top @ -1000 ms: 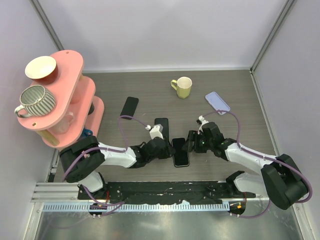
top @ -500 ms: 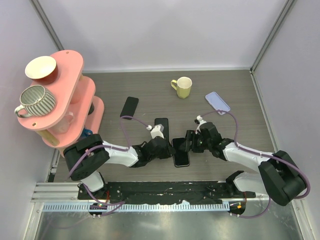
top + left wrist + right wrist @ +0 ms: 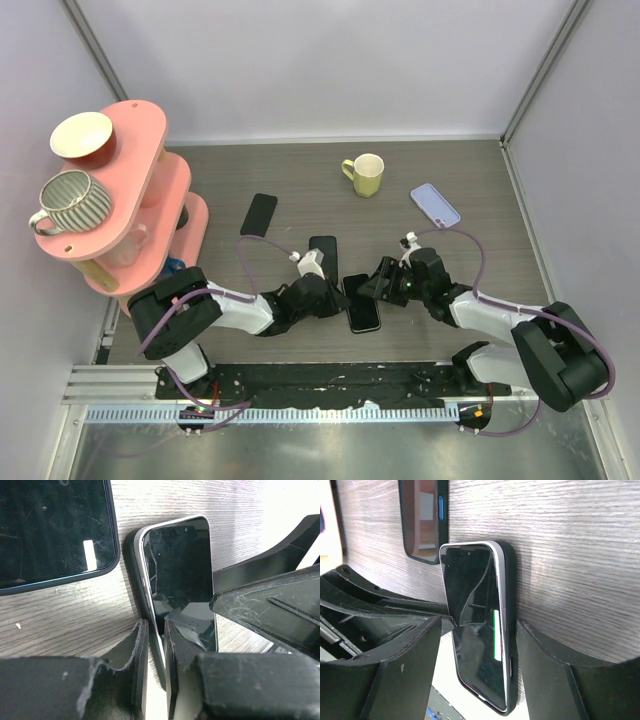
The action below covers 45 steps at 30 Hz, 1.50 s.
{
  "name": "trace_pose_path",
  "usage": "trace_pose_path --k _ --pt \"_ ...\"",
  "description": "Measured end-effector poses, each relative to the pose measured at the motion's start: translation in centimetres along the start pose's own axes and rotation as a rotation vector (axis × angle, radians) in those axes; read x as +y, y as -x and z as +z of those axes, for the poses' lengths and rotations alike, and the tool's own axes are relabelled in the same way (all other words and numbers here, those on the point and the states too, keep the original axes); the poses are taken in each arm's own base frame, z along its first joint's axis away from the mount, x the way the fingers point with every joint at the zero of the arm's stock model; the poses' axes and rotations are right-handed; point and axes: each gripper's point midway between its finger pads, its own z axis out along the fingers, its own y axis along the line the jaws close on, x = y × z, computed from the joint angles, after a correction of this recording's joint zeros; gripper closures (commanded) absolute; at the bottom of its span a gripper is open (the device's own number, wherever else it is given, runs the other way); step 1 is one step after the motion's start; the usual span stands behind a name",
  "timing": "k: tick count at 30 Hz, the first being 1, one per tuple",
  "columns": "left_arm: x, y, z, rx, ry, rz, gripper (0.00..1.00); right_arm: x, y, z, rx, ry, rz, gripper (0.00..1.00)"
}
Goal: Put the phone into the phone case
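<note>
The phone, dark-screened with a silver rim, lies in a black phone case on the table between both grippers. In the left wrist view my left gripper is pinched on the left edge: one finger is outside the case wall and the other rests over the screen. My right gripper stands open astride the phone. Its right finger is close beside the case's side, and its left finger stands off. From above, the left gripper and right gripper flank the phone.
A second black phone lies just behind, and a third lies farther left. A lilac case and a yellow mug sit at the back right. The pink shelf holding cups stands at the left.
My left gripper's jaws have closed in on the phone's left edge. The right gripper has shifted a little left and nearer, settling astride the phone.
</note>
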Motion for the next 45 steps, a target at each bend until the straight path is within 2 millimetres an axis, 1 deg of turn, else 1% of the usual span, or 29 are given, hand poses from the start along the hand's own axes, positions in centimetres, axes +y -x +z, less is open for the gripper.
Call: trace_pose_path --k 5,13,22,23,25,26,29,32,34,35,36,38,39,40,43,44,45 --pt "0.0 0.0 -0.1 -0.003 -0.012 -0.015 0.84 0.4 0.1 0.0 -0.033 0.052 0.074 0.34" --pt "0.0 0.0 -0.1 -0.001 -0.022 -0.024 0.84 0.7 -0.1 -0.2 -0.019 0.087 0.104 0.36" --pt "-0.3 -0.1 -0.1 0.006 -0.038 -0.026 0.84 0.2 -1.2 -0.8 0.025 0.07 0.057 0.6" --pt "-0.3 -0.1 -0.1 0.006 -0.039 -0.025 0.84 0.1 -1.3 -0.9 0.032 0.069 0.054 0.67" --pt "-0.4 -0.1 -0.1 0.006 -0.041 -0.025 0.84 0.1 -1.6 -0.9 0.043 0.07 0.048 0.75" --pt "-0.4 -0.1 -0.1 0.005 -0.043 -0.026 0.84 0.1 -1.7 -1.0 0.049 0.073 0.047 0.81" --pt "-0.4 -0.1 -0.2 0.001 -0.05 -0.027 0.84 0.9 -1.5 -1.1 0.052 0.102 0.04 0.86" --pt "-0.4 -0.1 -0.2 0.003 -0.054 -0.026 0.83 0.9 -1.5 -1.2 0.052 0.104 0.028 0.91" --pt "-0.5 -0.2 -0.2 0.008 -0.058 -0.023 0.8 0.9 -1.6 -1.3 0.054 0.104 0.021 0.94" --pt "-0.6 -0.2 -0.3 0.012 -0.062 -0.021 0.79 0.9 -1.7 -1.4 0.056 0.104 0.016 0.99" --pt "-0.8 -0.3 -0.5 0.018 -0.068 -0.016 0.75 0.9 -1.8 -1.6 0.06 0.105 0.006 0.99" --pt "-1.2 -0.3 -0.9 0.027 -0.079 -0.001 0.71 1.2 -2.1 -2.0 0.069 0.115 -0.022 0.99" --pt "-1.4 -0.1 -1.2 0.026 -0.081 0.007 0.67 1.4 -2.2 -2.3 0.072 0.123 -0.035 0.99" --pt "-1.7 0.2 -1.5 0.023 -0.084 0.015 0.65 1.6 -2.3 -2.5 0.073 0.13 -0.046 0.99" --pt "-3.0 1.7 -2.9 -0.002 -0.103 0.034 0.57 2.3 -2.1 -3.1 0.063 0.161 -0.078 0.99" --pt "-3.7 2.7 -3.6 -0.023 -0.117 0.039 0.53 2.7 -2.0 -3.2 0.058 0.174 -0.087 0.99" --pt "-4.3 3.7 -4.2 -0.046 -0.13 0.042 0.52 2.9 -1.8 -3.4 0.052 0.184 -0.094 0.99"
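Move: The phone, lying in its black case with the silver rim still showing proud, has its middle roughly 2 cm left and 2 cm back of the right hand, about 2 cm below it; from the left hand, which already grips its left edge, that middle is some 4 cm to the right, level ahead, and 1 cm lower. A second dark phone lies about 9 cm ahead and 5 cm left of the left hand. The pale blue case is some 24 cm ahead and 17 cm right of the right hand. The phone and its case get pinched at the right edge: the right hand, one finger over the screen and the other outside the case, slides back about 3.5 cm along that edge, its fingers closing on the way, then lifts some 3 cm and turns slightly counter-clockwise. The left fingers keep the left edge until then, next open, let go and rise quickly about 7 cm. ##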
